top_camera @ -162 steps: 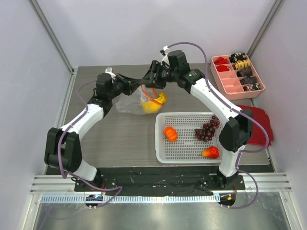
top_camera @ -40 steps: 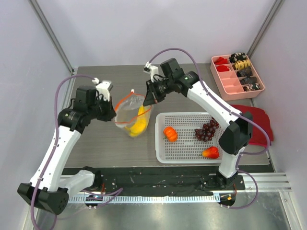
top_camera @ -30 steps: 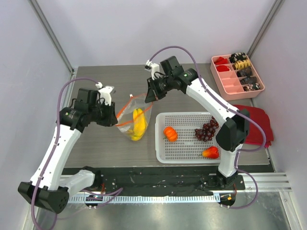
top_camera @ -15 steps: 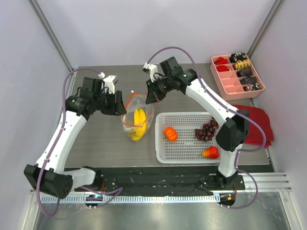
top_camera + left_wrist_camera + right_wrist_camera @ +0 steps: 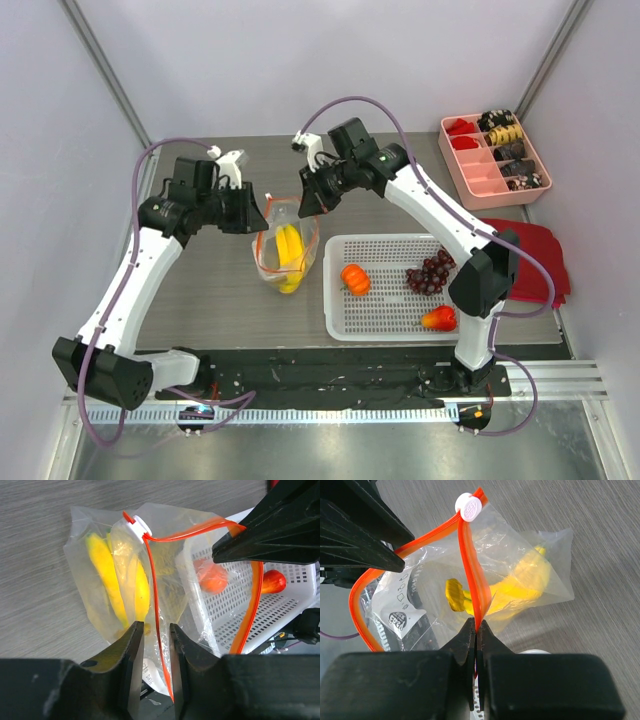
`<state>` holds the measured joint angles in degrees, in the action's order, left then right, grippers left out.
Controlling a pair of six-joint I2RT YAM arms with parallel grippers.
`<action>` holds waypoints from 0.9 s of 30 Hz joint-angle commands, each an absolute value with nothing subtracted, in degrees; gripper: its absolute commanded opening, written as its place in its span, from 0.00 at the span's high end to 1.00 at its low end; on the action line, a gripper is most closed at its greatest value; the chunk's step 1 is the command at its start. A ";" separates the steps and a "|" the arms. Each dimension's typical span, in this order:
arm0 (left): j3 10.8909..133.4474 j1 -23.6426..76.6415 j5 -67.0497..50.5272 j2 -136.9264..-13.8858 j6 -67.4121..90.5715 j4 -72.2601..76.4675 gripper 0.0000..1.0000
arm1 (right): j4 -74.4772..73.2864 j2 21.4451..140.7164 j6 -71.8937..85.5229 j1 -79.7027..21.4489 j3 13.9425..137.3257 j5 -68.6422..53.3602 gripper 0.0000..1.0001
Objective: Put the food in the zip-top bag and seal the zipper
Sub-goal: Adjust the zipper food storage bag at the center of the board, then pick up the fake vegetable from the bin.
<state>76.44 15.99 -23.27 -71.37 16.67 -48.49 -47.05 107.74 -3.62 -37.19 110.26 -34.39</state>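
The zip-top bag (image 5: 285,255) hangs upright over the table between both grippers, with the yellow banana bunch (image 5: 288,248) inside. My right gripper (image 5: 476,622) is shut on the orange-red zipper (image 5: 470,570) below its white round slider (image 5: 469,506). My left gripper (image 5: 155,626) stands open by a narrow gap, and the opposite zipper (image 5: 151,575) strip runs between its fingers. The bag's mouth gapes between the two strips. The orange pumpkin (image 5: 355,278), purple grapes (image 5: 432,270) and red-orange fruit (image 5: 438,318) lie in the white basket (image 5: 390,325).
A pink compartment tray (image 5: 470,175) of rolled socks sits at the back right. A red cloth (image 5: 535,265) lies right of the basket. The basket stands close against the bag's right side. Grey walls enclose the table on three sides.
My left arm has swung to the left, then back to the right, up to the bag's mouth. Its jaws opened wide, then narrowed around the strip. The bag now hangs more upright. The right gripper has moved lower and shut.
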 commanded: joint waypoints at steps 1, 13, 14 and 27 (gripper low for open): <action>77.43 16.17 -24.87 -70.40 18.01 -46.06 0.74 | -45.18 105.64 -4.13 -37.53 112.76 -36.47 0.94; 78.84 16.17 -23.29 -68.82 18.46 -48.52 1.00 | -43.60 91.88 -4.92 -31.57 96.81 -28.39 0.17; 78.40 16.17 -23.38 -68.73 18.37 -48.52 1.00 | -43.16 90.02 -5.27 -30.42 94.51 -28.39 0.13; 76.91 16.17 -23.47 -69.87 19.16 -47.46 1.00 | -30.51 70.22 -4.84 -31.28 57.23 -20.05 0.04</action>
<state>76.99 16.10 -23.07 -70.26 18.65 -48.88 -38.96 69.49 -6.90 -28.62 63.00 -26.39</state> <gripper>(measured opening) 0.012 0.960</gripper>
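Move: From the right hand, shut on the bag's zipper rim, the orange pumpkin lies about 11 cm right, 8 cm back and 17 cm below; the middle of the white tray around it is some 21 cm right and 9 cm back. The bananas in the bag are about 4 cm left, 4 cm back and 13 cm down. The near stretch of zipper rim sits right between the left hand's half-open fingers; the zipper slider is about 6 cm ahead of that hand and 1 cm right. Rightward first, about 15 cm, then back and down towards the orange pumpkin in the tray (some 8 cm back, 5 cm down): the right hand opens wide, lets go of the zipper rim and leaves the bag, turning a little over 10 degrees clockwise. Before that the left hand, staying nearly in place, shuts its fingers on the rim and keeps pinching it, rising barely 1 cm. ##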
